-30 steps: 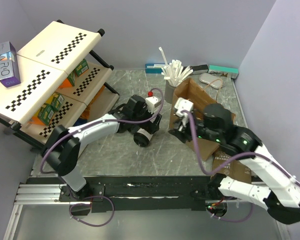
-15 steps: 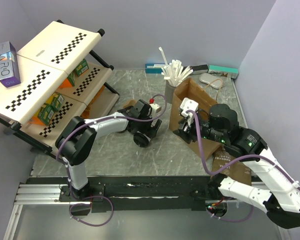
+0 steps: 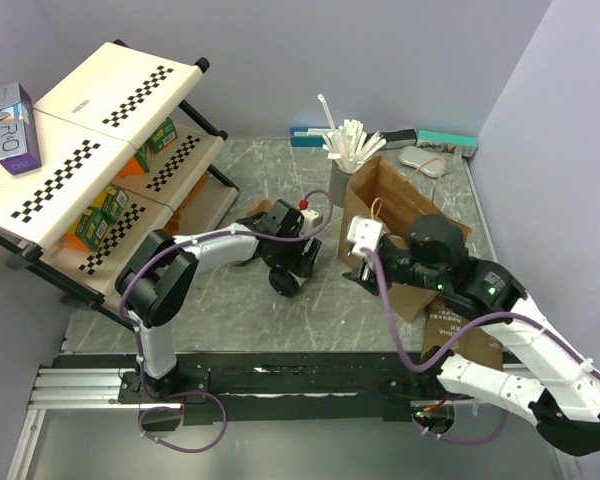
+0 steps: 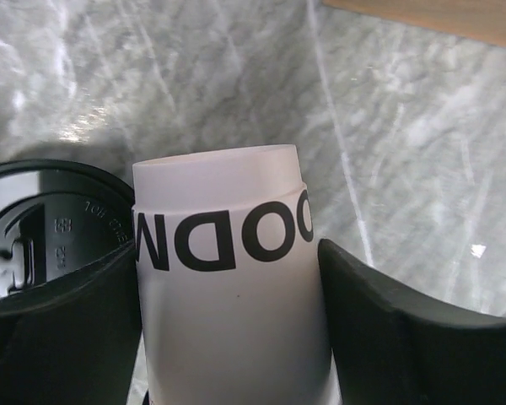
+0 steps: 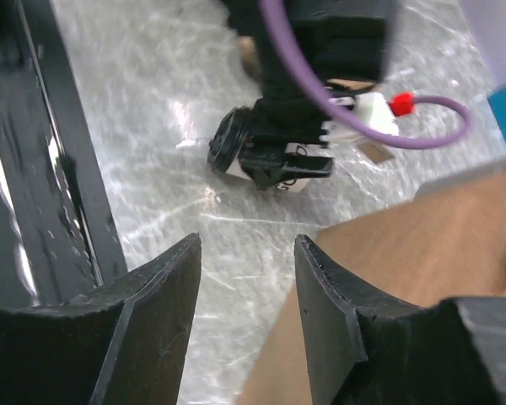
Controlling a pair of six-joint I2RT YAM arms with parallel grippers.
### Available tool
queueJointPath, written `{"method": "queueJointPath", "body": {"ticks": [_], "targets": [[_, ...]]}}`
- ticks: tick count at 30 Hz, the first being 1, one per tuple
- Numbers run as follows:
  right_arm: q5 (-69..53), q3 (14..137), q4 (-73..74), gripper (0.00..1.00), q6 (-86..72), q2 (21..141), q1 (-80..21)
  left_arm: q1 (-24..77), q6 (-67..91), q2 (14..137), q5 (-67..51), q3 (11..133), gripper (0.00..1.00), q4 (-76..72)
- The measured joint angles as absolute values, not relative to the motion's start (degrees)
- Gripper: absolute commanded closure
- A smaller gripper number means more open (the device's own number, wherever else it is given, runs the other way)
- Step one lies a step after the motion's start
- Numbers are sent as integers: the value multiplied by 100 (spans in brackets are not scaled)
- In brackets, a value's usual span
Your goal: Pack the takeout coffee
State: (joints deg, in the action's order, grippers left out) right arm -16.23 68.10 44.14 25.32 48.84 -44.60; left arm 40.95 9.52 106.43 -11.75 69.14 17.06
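The takeout coffee cup (image 4: 228, 211), white with black lettering, sits between the fingers of my left gripper (image 4: 228, 253), which is shut on its sides. Its black lid (image 4: 34, 228) shows just behind the left finger; I cannot tell whether it is on the cup. From above, the left gripper (image 3: 290, 268) is low on the marble table with the lid (image 3: 285, 283) at its near side. My right gripper (image 5: 246, 240) is open and empty above the table, beside the edge of the brown paper bag (image 5: 405, 245). In the top view the right gripper (image 3: 355, 262) sits at the bag's (image 3: 395, 205) left side.
A checkered shelf rack (image 3: 100, 130) with cartons fills the left. A dark grey cup of white sticks (image 3: 342, 180) stands behind the bag, with flat boxes (image 3: 445, 140) along the back wall. A black rail (image 3: 280, 380) runs along the near edge.
My left gripper has settled over the cup and its jaws have narrowed onto it. The right gripper swung right toward the bag, then came back left and nearer.
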Motion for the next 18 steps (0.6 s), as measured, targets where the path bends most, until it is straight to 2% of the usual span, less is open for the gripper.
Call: {"method": "queueJointPath", "body": {"ticks": [6,9,15,18], "targets": [[-1455,6318,4235,41,3835,5046,-5113,3846,1144,10645,-1761,7085,32,1850],[-1280,6075,3968,36,4397,5120,-5454,3623,1380,10645,-2128,7288,31,1817],[-397,4928,2504,19,5424,5129,-6403,3122,2294,10534,-2735,7338,28,1712],[178,4217,1437,17,6060,5347,-6871,2930,2941,10346,-2974,7269,28,1581]]}}
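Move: Low over the table, the left hand already grips the lidded coffee cup, tipped over; the paper bag stands some 21 cm to its right and 4 cm farther out. A loose lid lies about 5 cm ahead and 5 cm left of this hand, the cup tray 9 cm ahead and 12 cm left. From the empty right hand the coffee cup is roughly 12 cm ahead, 11 cm left and 27 cm below; the bag is about 16 cm ahead and 10 cm right. Swinging down about 10 cm and left 8 cm towards the lidded end of the coffee cup, the right hand rolls some 45 degrees about its own fingers and spreads them wider, touching nothing. The left hand keeps its grip and raises the cup about 7 cm and a few centimetres forward, its fingers turning to point more to the right. ##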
